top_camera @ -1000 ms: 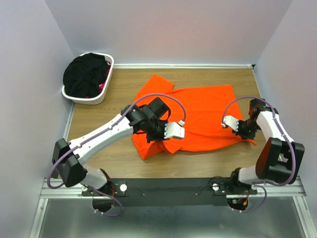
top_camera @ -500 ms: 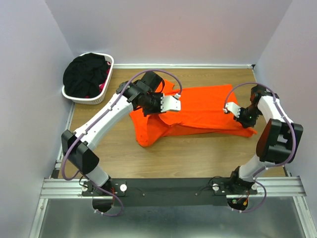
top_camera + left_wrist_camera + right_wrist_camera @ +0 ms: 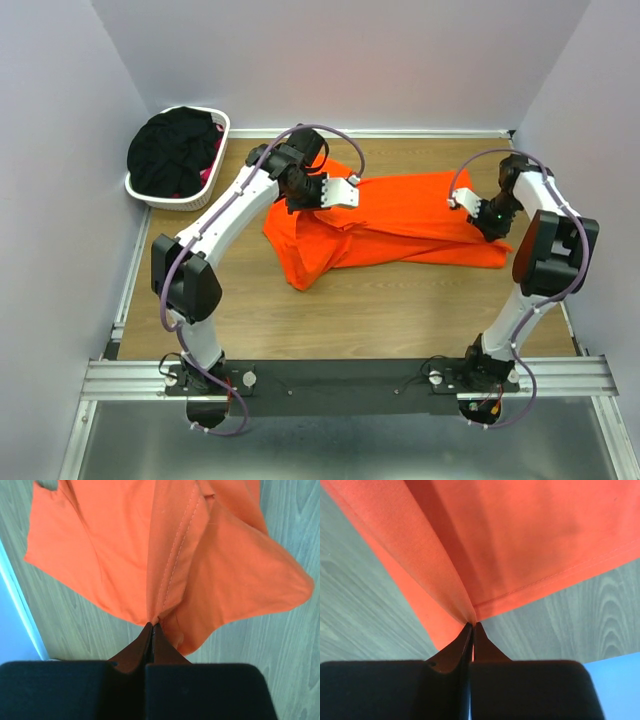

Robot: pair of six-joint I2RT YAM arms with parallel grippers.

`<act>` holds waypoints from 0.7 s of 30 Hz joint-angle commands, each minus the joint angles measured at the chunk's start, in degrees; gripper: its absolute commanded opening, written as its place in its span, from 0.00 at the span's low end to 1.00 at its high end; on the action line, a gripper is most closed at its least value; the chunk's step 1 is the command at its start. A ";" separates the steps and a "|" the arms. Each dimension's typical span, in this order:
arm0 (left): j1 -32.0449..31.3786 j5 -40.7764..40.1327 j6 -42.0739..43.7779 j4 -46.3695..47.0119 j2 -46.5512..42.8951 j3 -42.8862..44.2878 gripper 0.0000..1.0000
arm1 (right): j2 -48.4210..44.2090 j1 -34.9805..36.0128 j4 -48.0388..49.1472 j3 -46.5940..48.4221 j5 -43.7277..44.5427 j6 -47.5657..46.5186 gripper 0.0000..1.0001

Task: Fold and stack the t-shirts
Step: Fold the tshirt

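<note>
The orange t-shirt (image 3: pixel 400 215) lies across the middle of the wooden table, its near edge lifted and drawn back over itself. My left gripper (image 3: pixel 305 198) is shut on the shirt's left part; in the left wrist view the jaws (image 3: pixel 152 625) pinch a fold beside a seam of the orange cloth (image 3: pixel 175 555). My right gripper (image 3: pixel 492 224) holds the shirt's right end; in the right wrist view its tips (image 3: pixel 472 623) pinch the hem of the orange cloth (image 3: pixel 520 540), with only a hairline gap behind them. Black t-shirts (image 3: pixel 172 150) and a bit of pink cloth (image 3: pixel 208 172) fill the basket.
A white plastic laundry basket (image 3: pixel 222 135) stands at the back left corner. Lilac walls close in the table on the left, back and right. Bare wood (image 3: pixel 400 300) lies between the shirt and the arm bases.
Both grippers have carried the shirt's near edge toward the back of the table, folding the cloth over itself. The left arm has stretched out far; the right wrist moved back too.
</note>
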 commanded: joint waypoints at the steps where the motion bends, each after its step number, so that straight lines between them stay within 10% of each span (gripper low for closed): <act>1: 1.07 -0.16 2.29 0.70 0.71 -0.78 0.00 | 2.47 0.88 -0.80 3.36 -0.32 1.12 0.08; 7: 4.58 1.15 2.48 4.31 4.83 -0.70 0.07 | 7.47 2.38 -0.44 9.24 -1.20 4.01 0.19; 9: 7.12 2.20 -1.11 5.46 6.06 1.66 0.30 | 10.36 2.55 -0.62 13.72 -1.73 8.13 0.40; 10: 8.18 5.08 -2.26 4.41 7.64 3.07 0.37 | 11.43 2.55 -0.97 15.13 -1.47 9.63 0.76; 12: 10.64 9.39 -6.20 1.26 8.53 6.15 0.49 | 12.05 1.95 -3.25 17.34 -0.77 12.19 0.99; 21: 16.63 24.52 -20.28 2.81 -4.29 -18.26 0.55 | 10.03 -3.50 -12.21 15.84 -9.97 22.12 1.00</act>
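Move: Both closed grippers still hold the t-shirt's lifted near side. From the left gripper, the shirt's far edge by the shoulder lies about 11 cm ahead, 9 cm right and 15 cm below; the far sleeve is 15 cm ahead and 1 cm right, the near sleeve 14 cm back and 5 cm left. From the right gripper, the far hem corner is some 18 cm ahead, 6 cm left and 4 cm below; the near fold is 7 cm back and 2 cm right. Carry the held side forward over the lower layer with both grippers, about 6 cm, sinking the left one as it goes, and open them to let go of the cloth, the left halfway, the right fully. Then swing the empty left hand left and back, still sinking and turning some 30 degrees, mainly counter-clockwise; draw the right back a little, turning it clockwise. ##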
